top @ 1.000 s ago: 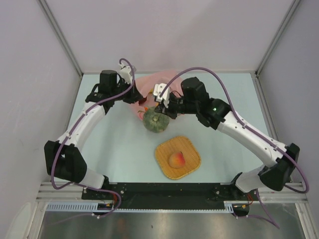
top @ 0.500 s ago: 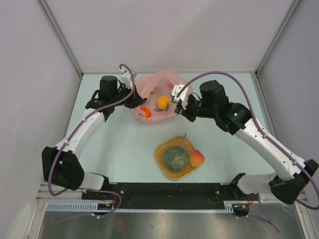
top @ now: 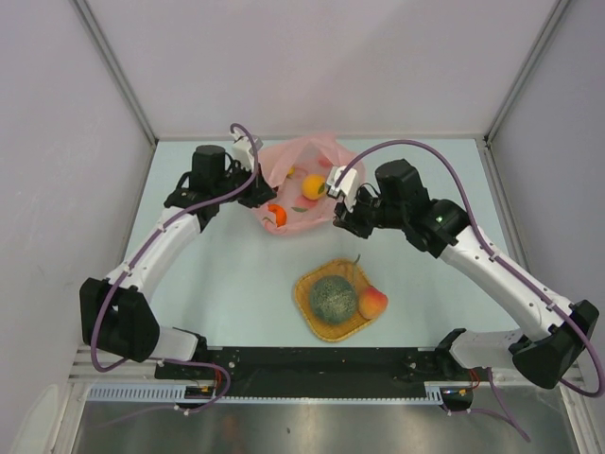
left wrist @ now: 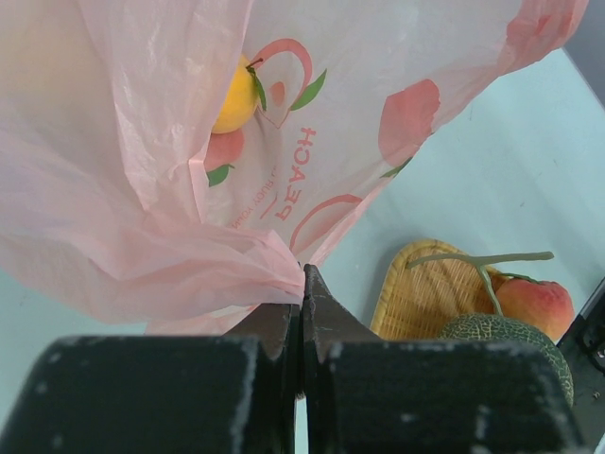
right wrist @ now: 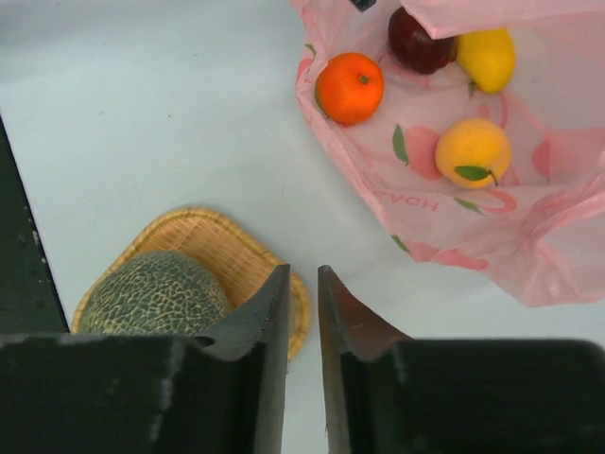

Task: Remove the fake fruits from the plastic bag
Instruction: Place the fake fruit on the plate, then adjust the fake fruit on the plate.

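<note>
The pink plastic bag (top: 299, 159) lies at the back of the table, and my left gripper (left wrist: 302, 282) is shut on a bunched fold of its left edge (left wrist: 236, 270). Inside it I see an orange (right wrist: 350, 88), a dark red apple (right wrist: 414, 43), a yellow lemon (right wrist: 487, 57) and a yellow-orange fruit (right wrist: 473, 148). The green netted melon (top: 333, 300) and a peach (top: 372, 303) rest on the woven mat (top: 308, 284). My right gripper (right wrist: 302, 274) hovers between mat and bag, its jaws slightly apart with nothing between them.
The mat sits near the table's front centre, between the two arm bases. Grey walls with metal posts (top: 118, 71) close in the table on three sides. The black base rail (top: 312, 364) runs along the near edge.
A second ago my right gripper held the melon beside the bag. The melon now sits on the mat, the peach pushed right. The right gripper is back near the bag, jaws parted slightly.
</note>
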Robot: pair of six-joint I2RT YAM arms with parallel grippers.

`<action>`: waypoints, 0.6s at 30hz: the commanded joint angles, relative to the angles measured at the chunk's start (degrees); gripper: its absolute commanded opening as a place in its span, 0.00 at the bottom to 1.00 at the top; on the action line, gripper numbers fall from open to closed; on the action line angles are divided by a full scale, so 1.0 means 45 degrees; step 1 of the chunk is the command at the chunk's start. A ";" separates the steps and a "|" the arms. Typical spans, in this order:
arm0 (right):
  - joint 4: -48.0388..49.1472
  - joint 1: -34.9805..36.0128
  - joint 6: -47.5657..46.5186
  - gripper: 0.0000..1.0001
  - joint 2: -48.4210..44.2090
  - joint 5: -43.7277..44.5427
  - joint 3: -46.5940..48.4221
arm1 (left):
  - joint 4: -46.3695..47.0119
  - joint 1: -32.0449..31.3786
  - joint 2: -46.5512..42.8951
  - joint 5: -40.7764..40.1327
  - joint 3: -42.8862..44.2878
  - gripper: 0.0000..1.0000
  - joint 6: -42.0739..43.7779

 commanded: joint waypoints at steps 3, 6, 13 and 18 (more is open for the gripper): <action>-0.1540 -0.0398 0.2036 0.59 0.0159 -0.0737 -0.0274 | 0.0197 -0.0114 -0.0300 0.0236 -0.0026 0.00 0.0254; -0.1270 -0.0903 0.3463 0.69 0.0258 -0.0504 -0.1054 | 0.0255 -0.0231 -0.0261 0.0275 0.0012 0.00 0.0235; -0.0840 -0.1863 0.4386 0.69 0.0902 -0.0580 -0.1895 | 0.0197 -0.0349 -0.0222 0.0217 0.0052 0.00 0.0293; -0.0390 -0.1748 0.4718 0.68 0.1156 -0.1481 -0.2072 | 0.0216 -0.0368 -0.0533 0.0178 -0.0319 0.00 0.0352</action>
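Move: The peach sits at the plate's right edge, roughly 4 cm back from the right hand, 7 cm to its right and 24 cm below. The melon already lies on the plate, some 4 cm back and 2 cm to the left of the hand, about 23 cm down; its stem reaches out around 5 cm ahead and 3 cm to the right, much the same depth below. From the left hand the peach is about 14 cm back, 23 cm to the right and 19 cm down. The peach beside the melon is what the right hand comes down towards: it sinks about 11 cm, slanting some 4 cm to the right as it drops, while the nearly shut, empty fingers spread wide. The wrist tips forward and down by some 30 degrees with a smaller clockwise swing. Nothing is touched yet by its fingers; the left hand keeps its pinch on the bag's edge. ##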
